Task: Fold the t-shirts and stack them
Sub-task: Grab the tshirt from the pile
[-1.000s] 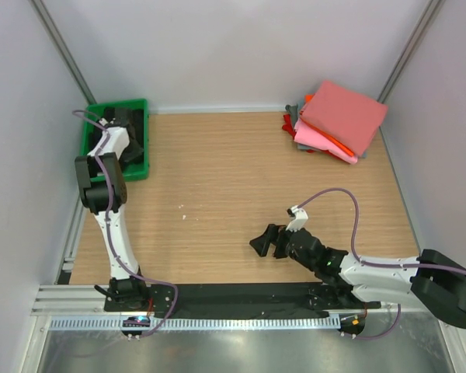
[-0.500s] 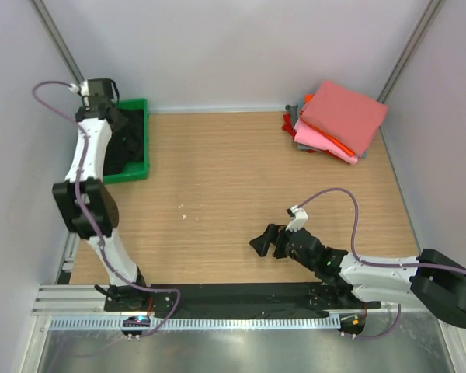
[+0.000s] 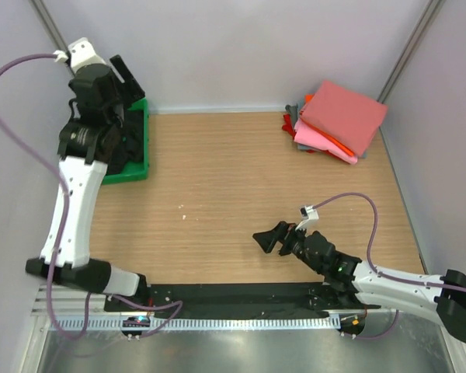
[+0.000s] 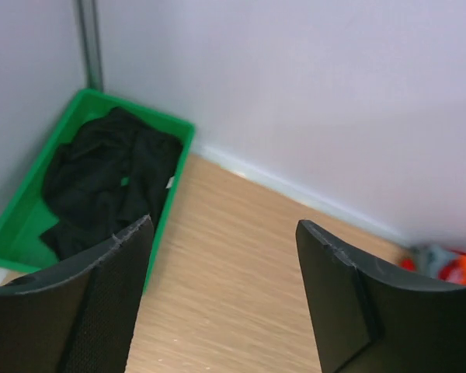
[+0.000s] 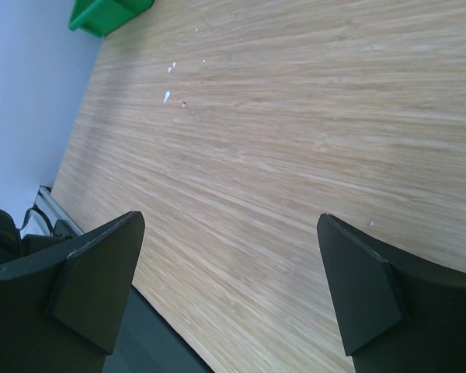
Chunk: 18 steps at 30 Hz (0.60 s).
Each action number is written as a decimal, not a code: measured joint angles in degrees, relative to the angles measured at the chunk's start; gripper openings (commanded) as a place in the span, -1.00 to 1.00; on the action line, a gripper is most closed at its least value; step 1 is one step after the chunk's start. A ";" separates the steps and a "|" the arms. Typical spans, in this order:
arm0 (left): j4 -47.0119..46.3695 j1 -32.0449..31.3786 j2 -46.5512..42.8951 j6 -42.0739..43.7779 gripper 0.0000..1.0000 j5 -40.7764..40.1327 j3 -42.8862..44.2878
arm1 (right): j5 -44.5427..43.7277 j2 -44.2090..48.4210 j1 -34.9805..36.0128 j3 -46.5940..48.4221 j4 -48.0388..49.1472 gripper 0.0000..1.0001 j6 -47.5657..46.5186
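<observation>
A crumpled black t-shirt (image 4: 109, 183) lies in the green tray (image 4: 27, 233) at the table's far left; in the top view the tray (image 3: 137, 155) is mostly hidden by my left arm. A stack of folded shirts, salmon-pink on top (image 3: 342, 115) over pink, red, orange and grey, sits at the far right corner; its edge shows in the left wrist view (image 4: 450, 266). My left gripper (image 3: 124, 78) is raised high above the tray, open and empty. My right gripper (image 3: 269, 237) is open and empty, low over the table's near middle.
White walls enclose the wooden table (image 3: 241, 179) on three sides, with metal corner posts (image 3: 408, 47). A black strip and rail run along the near edge (image 3: 241, 294). Small white specks (image 5: 167, 95) lie on the wood.
My left arm has risen from inside the tray to high above it, its gripper open and empty. My right arm has shifted slightly toward the near edge.
</observation>
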State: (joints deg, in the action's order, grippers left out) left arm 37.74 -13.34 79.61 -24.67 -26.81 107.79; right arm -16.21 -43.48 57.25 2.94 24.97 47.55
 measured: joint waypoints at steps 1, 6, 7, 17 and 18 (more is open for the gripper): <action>0.44 1.68 2.54 -0.04 0.54 0.35 0.42 | -0.15 0.52 0.00 0.00 0.24 1.00 0.09; 0.98 10.45 20.15 -1.05 0.48 5.70 0.09 | -0.17 -1.68 0.00 0.00 0.79 0.99 0.24; 1.62 11.96 23.63 -1.33 0.46 6.19 0.07 | -0.15 -2.51 0.00 0.00 0.79 0.99 0.24; 5.38 19.43 46.82 -2.03 0.33 7.98 7.32 | 0.28 -6.36 0.00 0.00 1.22 0.99 0.22; 5.42 19.63 47.89 -1.99 0.29 7.93 8.55 | 0.28 -6.36 0.00 -0.02 1.22 0.99 0.20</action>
State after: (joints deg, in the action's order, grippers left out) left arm 43.16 6.28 127.50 -26.65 -18.87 116.33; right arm -15.92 -49.84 57.25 2.92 26.20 47.75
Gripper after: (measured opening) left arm 0.673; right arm 0.996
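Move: From the left hand, high up and empty, the black t-shirt in the green bin lies about 17 cm ahead, 12 cm to the left and some 45 cm below. The bin's middle is about 15 cm ahead and 14 cm left; its right rim runs past the shirt, roughly 15 cm ahead and only 3 cm left. From the right hand, that t-shirt is about 39 cm ahead, 47 cm left and 7 cm lower. Down towards the black t-shirt goes the open, empty left hand, sinking about 35 cm while reaching forward and left, most of the forward reach coming early and the descent slowing at the end. The wrist tips some 45 degrees so the fingers slant down into the bin; they stay open. The right hand just sags slightly above the bare table. ##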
